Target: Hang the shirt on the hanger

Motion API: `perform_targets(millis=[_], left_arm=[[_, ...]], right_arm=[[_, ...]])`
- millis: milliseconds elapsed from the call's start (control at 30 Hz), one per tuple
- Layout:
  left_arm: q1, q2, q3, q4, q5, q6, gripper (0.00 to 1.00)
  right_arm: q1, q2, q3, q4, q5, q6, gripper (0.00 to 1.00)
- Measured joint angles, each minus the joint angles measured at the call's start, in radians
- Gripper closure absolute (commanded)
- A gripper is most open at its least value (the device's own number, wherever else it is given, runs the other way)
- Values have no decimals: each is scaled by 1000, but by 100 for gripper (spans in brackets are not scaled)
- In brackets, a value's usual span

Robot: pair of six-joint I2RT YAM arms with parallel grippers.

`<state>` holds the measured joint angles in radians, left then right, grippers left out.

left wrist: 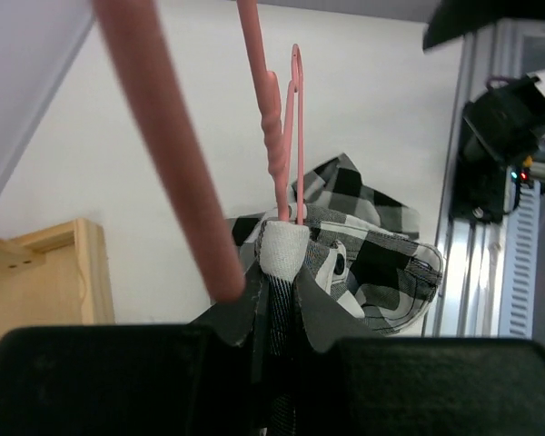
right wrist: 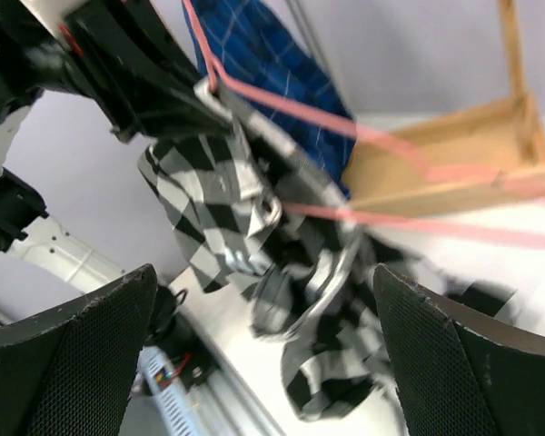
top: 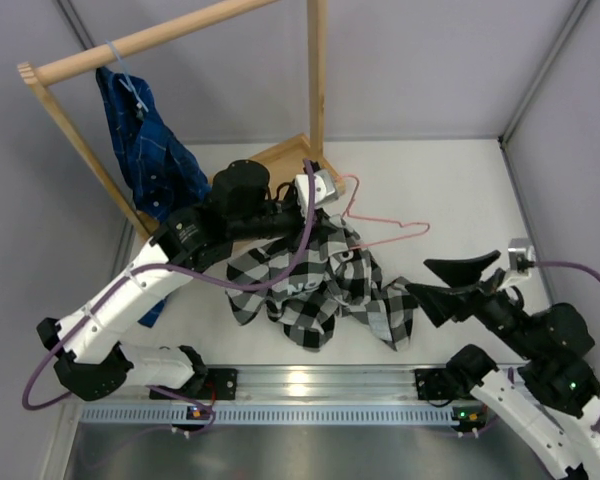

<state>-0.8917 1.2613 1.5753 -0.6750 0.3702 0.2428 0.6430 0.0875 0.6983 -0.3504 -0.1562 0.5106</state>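
The black-and-white checked shirt (top: 320, 280) hangs bunched from my left gripper (top: 308, 205), with its lower part resting on the white table. In the left wrist view my left gripper (left wrist: 282, 272) is shut on a fold of the shirt (left wrist: 372, 254) near its white collar band. The pink wire hanger (top: 385, 228) runs from that grip out to the right, above the table. Its wire (left wrist: 277, 136) goes down into the fabric at my fingertips. My right gripper (top: 425, 280) is wide open and empty just right of the shirt. The right wrist view shows the shirt (right wrist: 227, 200) and the hanger (right wrist: 391, 145) ahead of the open right gripper (right wrist: 263, 345).
A wooden clothes rack (top: 150, 40) stands at the back left with a dark blue plaid shirt (top: 145, 140) on a pale blue hanger. Its wooden base (top: 285, 155) lies just behind my left gripper. Grey walls close the back and sides. A metal rail (top: 310, 385) runs along the near edge.
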Motion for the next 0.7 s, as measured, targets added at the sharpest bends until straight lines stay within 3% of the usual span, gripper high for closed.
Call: perform_targets(millis=[167,333,567,700], left_arm=[[0,8,-5,97,-109,-124,100],[0,11,-15,152,-171,-229,100],[0,11,-30,185,-180,-280,100],[0,11,-56,206,-189,-295,100]], right_arm=[[0,210,-29,43,-93,116,21],[0,373,-140,123,-137,174,31],[0,387,-243,217,-50,214,48],[0,352,-337,293,-11,293,53]])
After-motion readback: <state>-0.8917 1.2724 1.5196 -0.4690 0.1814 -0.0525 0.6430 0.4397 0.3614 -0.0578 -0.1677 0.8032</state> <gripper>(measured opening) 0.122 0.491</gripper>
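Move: Some 8 cm ahead, 9 cm left and 15 cm below the wide-open right fingers hangs the free front edge of the checked shirt. The hanger's bare end juts out about 8 cm ahead of that hand and 2 cm to its right, near its height; the shirt collar pinched in the left fingers is about 14 cm ahead, 17 cm left and 2 cm up. From the left hand, that edge lies roughly 7 cm back, 9 cm right and 17 cm down. Swooping down about 15 cm while reaching some 7 cm forward and 7 cm left, the right hand passes below the hanger to the shirt's hanging front edge, tipping its fingers down about 30 degrees and closing from wide open to half around the fold. The left fingers keep their pinch on the collar at the hanger's neck, carrying both about 3 cm forward and turning some 15 degrees counter-clockwise. ##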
